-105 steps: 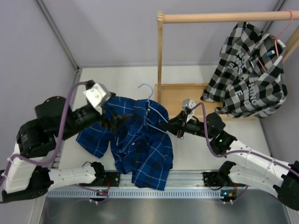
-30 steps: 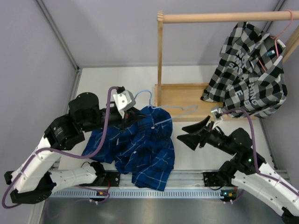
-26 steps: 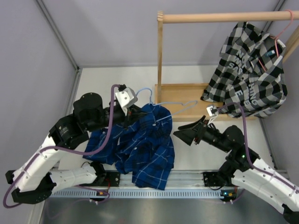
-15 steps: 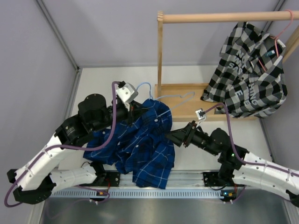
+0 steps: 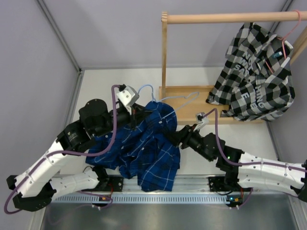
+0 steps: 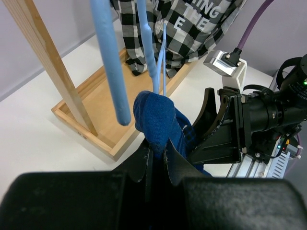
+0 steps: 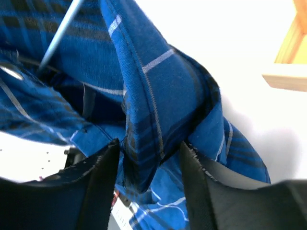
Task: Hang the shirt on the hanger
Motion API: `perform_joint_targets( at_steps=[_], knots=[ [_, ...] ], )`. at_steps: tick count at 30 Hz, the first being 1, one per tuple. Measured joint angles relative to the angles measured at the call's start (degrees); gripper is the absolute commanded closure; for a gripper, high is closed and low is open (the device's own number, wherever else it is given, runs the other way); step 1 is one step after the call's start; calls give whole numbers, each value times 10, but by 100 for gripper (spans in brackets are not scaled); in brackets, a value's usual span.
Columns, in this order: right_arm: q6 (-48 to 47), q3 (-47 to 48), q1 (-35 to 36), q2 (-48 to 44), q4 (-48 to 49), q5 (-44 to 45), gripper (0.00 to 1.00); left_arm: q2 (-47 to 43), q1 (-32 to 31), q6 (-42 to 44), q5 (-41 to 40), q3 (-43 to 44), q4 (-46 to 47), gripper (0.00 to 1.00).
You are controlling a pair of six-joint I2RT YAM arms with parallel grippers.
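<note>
The royal-blue plaid shirt (image 5: 144, 146) hangs bunched from my left gripper (image 5: 136, 111) down to the table's near edge. The left gripper (image 6: 156, 151) is shut on a fold of the shirt (image 6: 156, 115) just below the light-blue wire hanger (image 6: 110, 62). The hanger (image 5: 180, 98) sticks out of the shirt's top towards the wooden tray. My right gripper (image 5: 173, 135) is at the shirt's right edge. In its wrist view, the right gripper (image 7: 149, 148) is half-closed, a finger on each side of a shirt fold (image 7: 158, 86), with a small gap left. The hanger wire (image 7: 60, 38) shows at top left.
A wooden rack post (image 5: 164, 57) rises from a wooden base tray (image 5: 189, 91) behind the shirt. A black-and-white checked shirt (image 5: 254, 72) hangs on a pink hanger (image 5: 288, 33) from the rack's bar at right. Grey walls close in at left and back.
My right gripper has travelled left to the shirt's right edge, and its jaws are now half-open round a fold. The left gripper has closed on the shirt, shifted slightly.
</note>
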Motion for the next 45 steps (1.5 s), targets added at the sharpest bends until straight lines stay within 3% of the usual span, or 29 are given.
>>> perform_joint_targets(
  at_steps=[6,14,20,24,27,30,33,37,45],
  knots=[
    [-24,25,0,6,1,23,65,-18,0,0,-2,-3,6,100],
    [-44,31,0,12,0,25,59,-20,0,-1,-3,-9,15,100],
    [-56,44,0,9,-1,26,61,-20,0,-1,-9,-22,15,100],
    [-66,47,0,10,-3,31,91,-20,0,-3,-5,-23,15,100],
    [-72,55,-1,16,-7,36,100,-20,0,-5,-4,-23,15,100],
    [-76,56,-15,13,-17,37,100,-23,0,-5,-3,-23,15,100],
    [-83,57,-68,-5,-36,17,100,-32,0,-5,7,-24,12,100],
    [-102,85,-199,-23,-91,-62,100,-59,0,-10,31,-41,7,100],
    [-126,158,-404,2,-154,-298,100,-123,0,-29,40,-121,-21,100]
  ],
)
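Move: Between the right hand's half-open fingers lies the loose edge of the shirt, about 1 cm ahead and 1 cm left at fingertip height. The hanger's free end stands roughly 9 cm ahead of that hand, 7 cm right and 12 cm above, its hook about 10 cm ahead, 8 cm left and 14 cm above. From the left hand, which holds the collar area, the shirt edge is some 10 cm right, 3 cm back and 14 cm below. Rising about 3 cm with the fingers around the shirt edge, the right hand shuts them and pinches the cloth, then pulls it right and forward some 14 cm, climbing slightly, towards the hanger's free end. The left hand keeps its grip and only near the end draws down, back and a little left, about 6 cm, away from the right hand. ##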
